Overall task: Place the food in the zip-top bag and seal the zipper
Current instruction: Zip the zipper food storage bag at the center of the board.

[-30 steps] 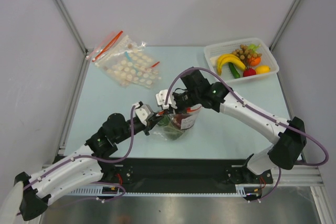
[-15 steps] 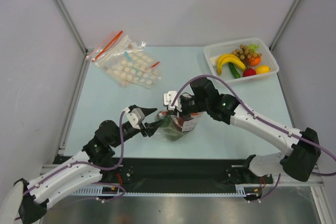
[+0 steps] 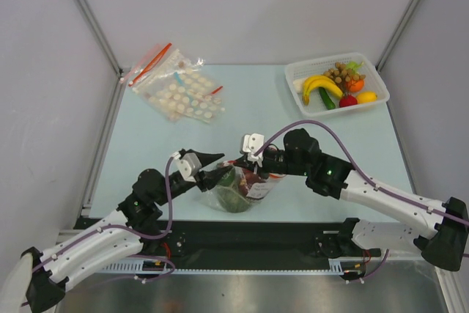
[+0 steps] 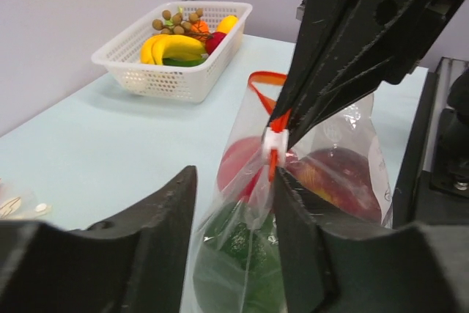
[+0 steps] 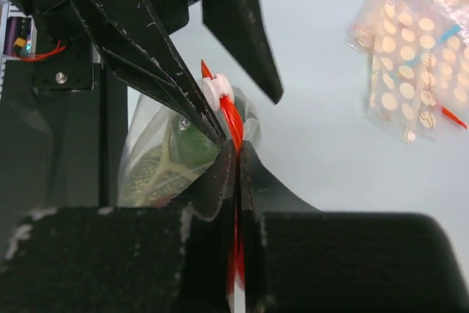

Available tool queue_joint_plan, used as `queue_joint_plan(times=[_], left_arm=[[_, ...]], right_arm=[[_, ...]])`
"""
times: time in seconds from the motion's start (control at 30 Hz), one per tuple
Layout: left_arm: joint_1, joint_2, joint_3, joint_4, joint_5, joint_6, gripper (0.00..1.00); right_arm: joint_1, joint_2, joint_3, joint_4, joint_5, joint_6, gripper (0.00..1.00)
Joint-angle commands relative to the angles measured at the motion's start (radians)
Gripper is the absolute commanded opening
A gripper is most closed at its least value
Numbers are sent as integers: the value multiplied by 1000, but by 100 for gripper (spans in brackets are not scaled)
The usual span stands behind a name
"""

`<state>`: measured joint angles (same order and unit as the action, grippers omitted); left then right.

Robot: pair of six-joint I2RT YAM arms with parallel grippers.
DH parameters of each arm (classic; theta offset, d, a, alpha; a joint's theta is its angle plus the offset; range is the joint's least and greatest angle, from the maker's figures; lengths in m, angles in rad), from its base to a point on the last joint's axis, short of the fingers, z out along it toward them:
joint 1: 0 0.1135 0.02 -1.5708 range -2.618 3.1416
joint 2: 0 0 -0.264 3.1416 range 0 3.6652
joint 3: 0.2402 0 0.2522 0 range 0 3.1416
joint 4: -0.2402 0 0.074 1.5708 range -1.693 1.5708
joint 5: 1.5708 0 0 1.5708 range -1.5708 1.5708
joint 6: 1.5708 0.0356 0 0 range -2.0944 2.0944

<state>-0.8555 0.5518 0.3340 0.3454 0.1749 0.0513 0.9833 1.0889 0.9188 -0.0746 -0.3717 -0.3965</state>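
Note:
The zip-top bag (image 3: 238, 194) stands near the table's front edge, lifted by its mouth. Inside is the food: a shiny red fruit (image 4: 240, 166), a dark red piece (image 4: 338, 181) and a green ball (image 4: 242, 258). My right gripper (image 5: 237, 153) is shut on the red zipper (image 5: 233, 119), just behind its white slider (image 5: 218, 90). In the top view the right gripper (image 3: 242, 164) comes in from the right. My left gripper (image 4: 236, 181) is open, its fingers either side of the bag's top corner below the slider; the left gripper (image 3: 226, 164) meets the bag from the left.
A white basket (image 3: 297, 78) at the back right holds bananas, a grape bunch and other toy produce; the basket (image 4: 168, 84) also shows in the left wrist view. Clear disc-patterned bags (image 3: 179, 89) lie at the back left. A black strip runs along the near table edge.
The left gripper let go and opened, now straddling the bag's corner. The right gripper closed on the zipper and rose slightly, lifting the bag a little.

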Motion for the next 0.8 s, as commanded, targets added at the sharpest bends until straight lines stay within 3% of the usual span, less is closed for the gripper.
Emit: queue_joint_plan(times=[0.0, 0.13, 0.17, 0.23, 0.27, 0.3, 0.33, 0.43, 0.57, 0.77], left_arm=[[-5, 13, 13, 70, 70, -13, 47], [-5, 26, 22, 76, 124, -8, 30], [-5, 30, 23, 76, 135, -7, 21], [-5, 33, 31, 73, 156, -4, 13], [-5, 31, 31, 72, 159, -4, 2], [-5, 30, 30, 75, 163, -4, 0], [-5, 30, 28, 76, 172, -2, 0], [-5, 25, 17, 109, 207, -4, 0], [-5, 34, 13, 135, 264, 2, 0], [-5, 63, 28, 138, 319, 2, 0]], right_arm=[[18, -40, -3, 139, 77, 62, 0], [43, -34, 0, 131, 100, 54, 0], [51, -29, 0, 128, 105, 53, 0], [58, -21, 9, 113, 114, 45, 0], [61, -15, 12, 111, 114, 44, 0], [66, -15, 15, 104, 108, 39, 0], [68, -12, 23, 96, 106, 39, 0], [78, -18, 26, 79, 117, 33, 33], [83, -56, -1, 82, 42, -5, 44], [81, -106, -23, 84, -38, -34, 49]])
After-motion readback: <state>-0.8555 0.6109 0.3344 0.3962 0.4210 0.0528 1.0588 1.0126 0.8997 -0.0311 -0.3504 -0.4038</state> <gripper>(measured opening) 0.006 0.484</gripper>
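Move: The white zipper slider sits just off the left fingertips, some 3 cm to that hand's right, about 1 cm back and roughly level. The green melon in the bag hangs about 2 cm to the hand's right, 3 cm back and 10 cm below; the red fruits lie about 8 cm right, 2 cm back and 8 cm below. From the right hand, already pinching the red zipper strip, the slider is about 2 cm left, 1 cm back and 1 cm lower. Back and to its right, the left hand eases in and shuts on the short red strip end beside the slider, then carries on the same way holding it, roughly 4 cm in all, turning about 15 degrees clockwise. The right hand keeps its pinch nearly in place until the left has hold, then opens to about half, lets the strip go and draws back and up about 4 cm, staying close around the slider. ##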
